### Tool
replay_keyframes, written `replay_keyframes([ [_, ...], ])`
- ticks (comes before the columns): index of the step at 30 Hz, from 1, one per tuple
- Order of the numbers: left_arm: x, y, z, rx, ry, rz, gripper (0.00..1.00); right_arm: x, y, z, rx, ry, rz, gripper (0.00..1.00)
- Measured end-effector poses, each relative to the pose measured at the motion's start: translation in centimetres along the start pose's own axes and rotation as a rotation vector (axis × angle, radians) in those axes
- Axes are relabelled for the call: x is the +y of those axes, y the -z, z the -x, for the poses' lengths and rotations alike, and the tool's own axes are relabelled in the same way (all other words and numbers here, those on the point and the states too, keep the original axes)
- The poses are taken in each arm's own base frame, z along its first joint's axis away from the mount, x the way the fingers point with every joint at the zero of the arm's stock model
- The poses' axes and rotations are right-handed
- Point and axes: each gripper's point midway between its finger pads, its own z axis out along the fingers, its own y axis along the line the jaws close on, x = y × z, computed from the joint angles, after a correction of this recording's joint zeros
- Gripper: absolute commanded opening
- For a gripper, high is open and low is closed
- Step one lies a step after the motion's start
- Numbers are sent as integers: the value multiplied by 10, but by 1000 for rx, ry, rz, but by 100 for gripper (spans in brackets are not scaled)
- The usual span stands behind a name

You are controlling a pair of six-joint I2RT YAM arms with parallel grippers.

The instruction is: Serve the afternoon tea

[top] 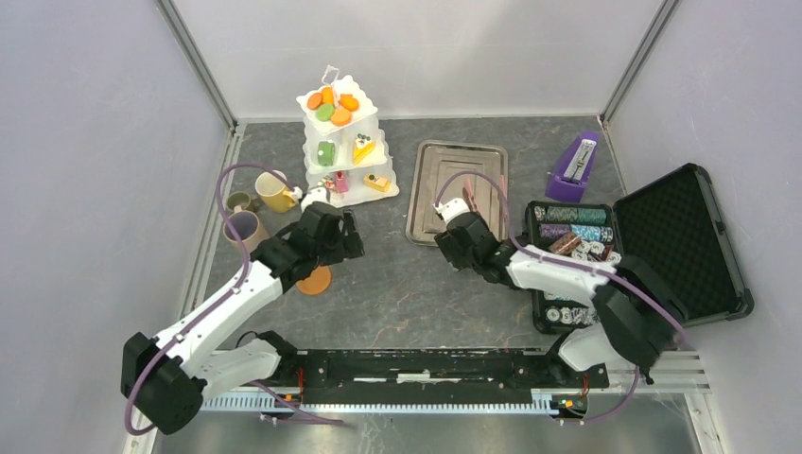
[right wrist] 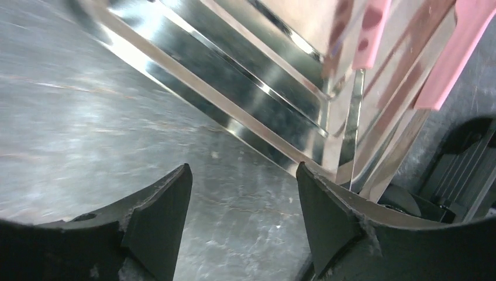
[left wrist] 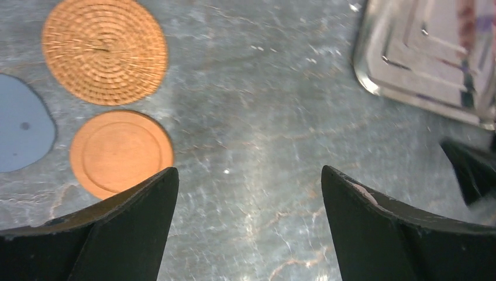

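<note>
The white three-tier stand [top: 342, 142] stands at the back, with small toy cakes and round orange and green biscuits [top: 331, 102] on its tiers. To its left are a yellow mug [top: 275, 193], a beige-lilac mug [top: 245, 228] and a small green mug [top: 238, 200]. My left gripper [top: 348, 244] [left wrist: 247, 175] hovers open over bare table, right of a smooth orange disc [left wrist: 121, 152] [top: 315, 281]. My right gripper [top: 452, 244] [right wrist: 243, 172] is open and empty at the near corner of the steel tray [top: 459, 189] [right wrist: 234, 88].
A woven orange coaster [left wrist: 105, 50] and a blue-grey disc [left wrist: 20, 132] lie by the orange disc. Something pink [right wrist: 456, 52] lies in the tray. An open black case of poker chips [top: 577, 251] and a purple metronome [top: 574, 168] are on the right.
</note>
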Motion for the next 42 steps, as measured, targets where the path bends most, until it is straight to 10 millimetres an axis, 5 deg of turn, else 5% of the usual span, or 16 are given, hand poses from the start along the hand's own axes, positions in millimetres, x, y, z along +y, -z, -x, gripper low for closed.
replay_keyframes([
  [8, 60, -50, 16, 43, 162, 201, 90, 21, 73, 54, -243, -128, 231, 74],
  [15, 112, -96, 14, 52, 387, 278, 67, 21, 88, 23, -250, -186, 280, 74],
  [24, 113, -121, 6, 55, 437, 279, 51, 31, 86, 4, -206, -198, 322, 73],
  [29, 96, -134, 10, 44, 417, 237, 49, 35, 84, 3, -198, -193, 337, 73],
  [37, 9, -157, 5, 70, 330, 70, 48, 34, 83, 2, -196, -191, 332, 74],
  [42, -18, -166, 5, 93, 326, 17, 47, 32, 86, 3, -208, -195, 328, 74],
])
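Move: The woven coaster lies about 11 cm ahead of the left hand, 11 cm to its left and 11 cm below. The orange coaster is some 9 cm nearer than it and 2 cm to its right. The cake stand's bottom tier is roughly 14 cm beyond the woven coaster and 10 cm right of it. From the right hand the woven coaster is about 31 cm left and 3 cm ahead. Left hand dips forward-left onto the woven coaster, half closing, drags it about 14 cm right; right hand withdraws. ##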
